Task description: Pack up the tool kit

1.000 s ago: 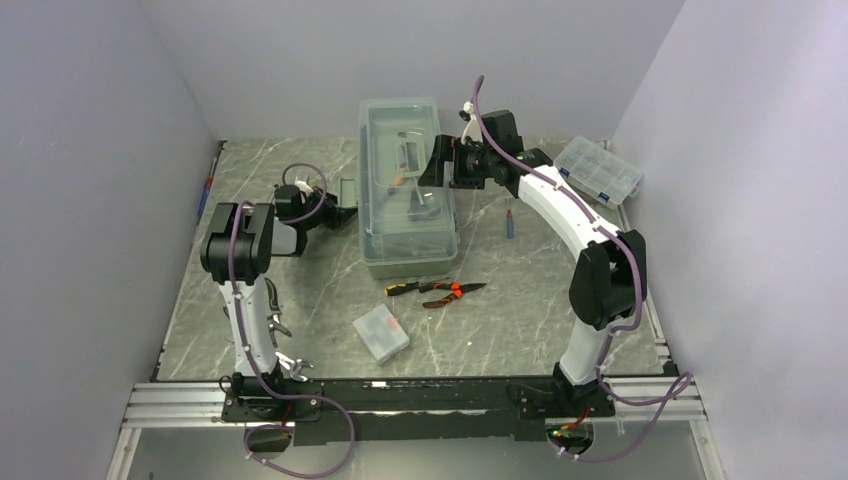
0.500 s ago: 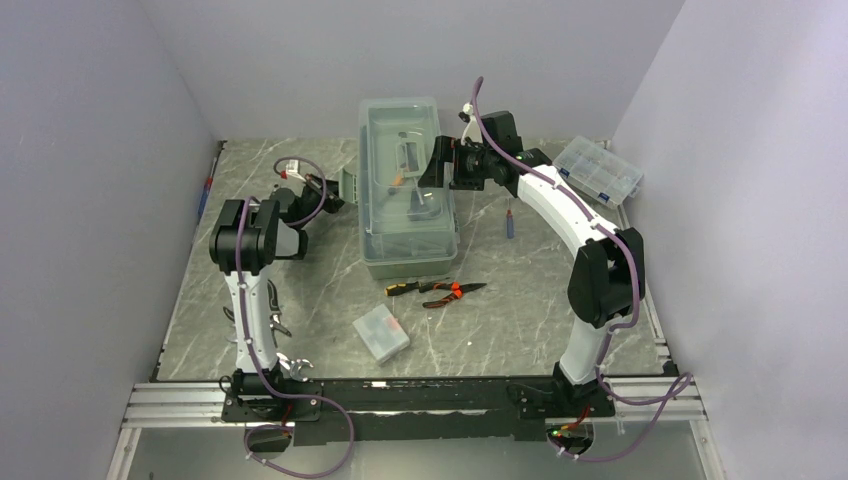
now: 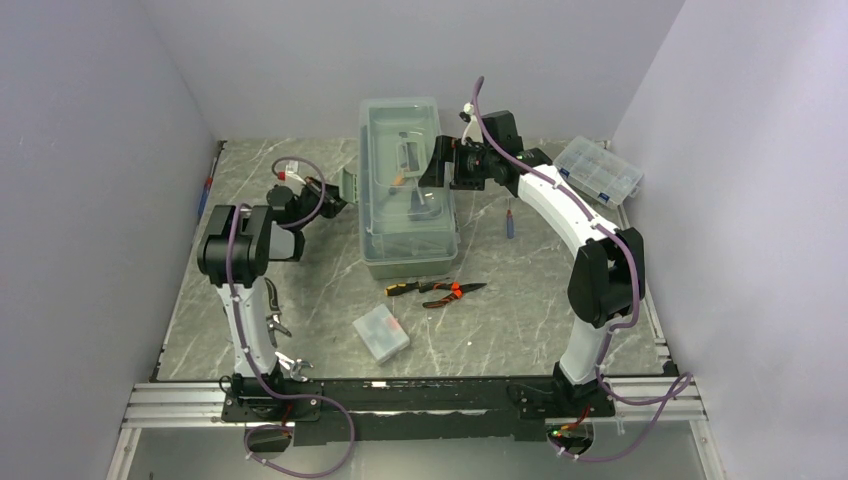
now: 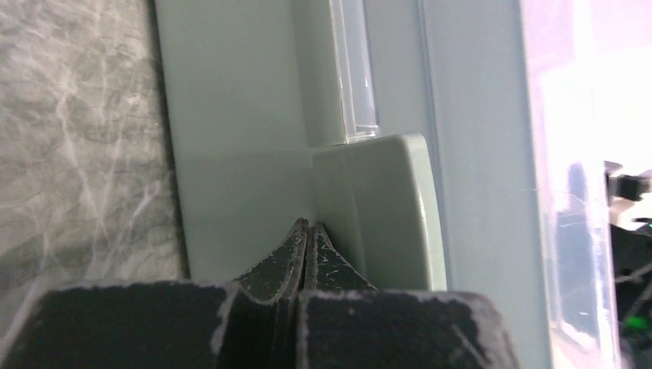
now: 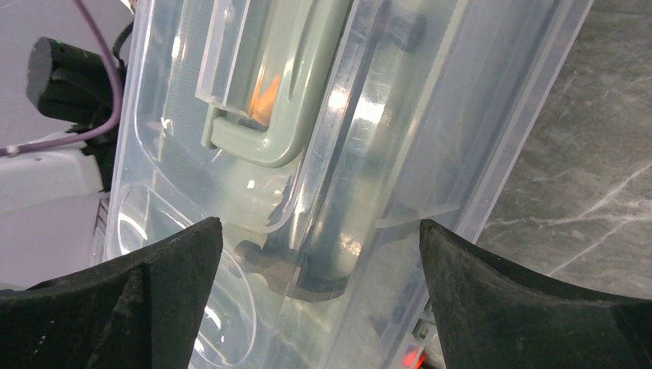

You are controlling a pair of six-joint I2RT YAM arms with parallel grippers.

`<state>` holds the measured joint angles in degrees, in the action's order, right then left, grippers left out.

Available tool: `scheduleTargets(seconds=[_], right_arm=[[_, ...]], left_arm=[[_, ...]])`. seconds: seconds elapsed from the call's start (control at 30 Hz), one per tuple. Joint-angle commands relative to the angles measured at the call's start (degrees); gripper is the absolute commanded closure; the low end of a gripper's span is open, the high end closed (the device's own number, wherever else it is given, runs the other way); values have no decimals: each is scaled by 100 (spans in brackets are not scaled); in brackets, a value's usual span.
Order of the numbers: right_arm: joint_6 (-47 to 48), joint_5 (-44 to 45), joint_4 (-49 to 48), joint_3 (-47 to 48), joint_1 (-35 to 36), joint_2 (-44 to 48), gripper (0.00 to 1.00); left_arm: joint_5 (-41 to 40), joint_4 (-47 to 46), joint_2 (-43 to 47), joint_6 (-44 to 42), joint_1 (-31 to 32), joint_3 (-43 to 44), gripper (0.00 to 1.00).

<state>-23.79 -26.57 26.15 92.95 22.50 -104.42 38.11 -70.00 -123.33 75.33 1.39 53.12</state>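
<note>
The tool kit [image 3: 405,235], a large sage-green box with its clear lid down, stands mid-table. My left gripper [image 3: 338,192] is shut with nothing between its fingers. Its tips [image 4: 306,227] press into the corner where the green latch flap [image 4: 377,207] meets the box's left wall [image 4: 231,138]. My right gripper [image 3: 437,165] hovers open over the right side of the lid, its jaws wide apart above the clear plastic [image 5: 319,229]. The green top handle [image 5: 265,127] and a dark tool inside show through the lid.
Red-handled pliers [image 3: 452,290] and a yellow-black screwdriver [image 3: 404,288] lie in front of the box. A small translucent case [image 3: 381,334] sits nearer the arms. A blue screwdriver [image 3: 509,222] lies right of the box, and a clear organizer [image 3: 598,170] is at the back right.
My left gripper moved up a little, and the green latch flap still sticks out from the box's left side. The right arm has not moved.
</note>
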Motion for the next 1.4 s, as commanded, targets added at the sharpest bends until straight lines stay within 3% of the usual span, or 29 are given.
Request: scheduleTargets(seconds=[0.0,0.27,0.57,0.83,1.0,1.23,1.37], right_arm=[[-24,-199,-125,233,43,-78,1],[-20,-189,-134,113,48,7,1],[28,-178,-79,78,42,34,1],[24,-190,-71,118,37,45,1],[62,-183,2,179,43,0,1],[68,-162,100,374,45,-103,1],[85,-115,167,454,43,-129,1]], left_arm=[[-40,813,1221,-1226,342,334,100],[-895,3947,1617,-3375,1021,1549,100],[-1910,5679,1571,-4795,1573,2414,100],[-2339,7629,727,-5638,1840,3848,100],[-3007,8725,441,-6062,1940,4473,100],[-2575,8756,183,-5892,1995,4502,100],[-3061,8974,-31,-6024,2209,4654,100]])
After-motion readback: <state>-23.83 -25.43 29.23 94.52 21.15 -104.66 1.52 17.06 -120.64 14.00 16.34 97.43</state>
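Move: The toolbox's green latch flap sticks out, half raised, just over the left gripper's shut tips: about 2 cm ahead, 2 cm to the right and 2 cm above. The toolbox's middle is some 13 cm to this hand's right and 2 cm ahead, at about its height; its carry handle is 12 cm right, 6 cm ahead and 9 cm up. From the open right gripper at the lid, the flap lies about 19 cm left, level fore and aft, 8 cm lower. Keep the left gripper shut and work it forward about 5 cm and 2 cm to the right along the box's side, rolling the wrist some 65 degrees, left side rising, so the fingers come from under the flap to its outside, pointing forward and down, and push it against the box. Rise about 2 cm on the way, then sink back. Hold the open right gripper against the lid as a brace, letting it be pushed slightly right. ##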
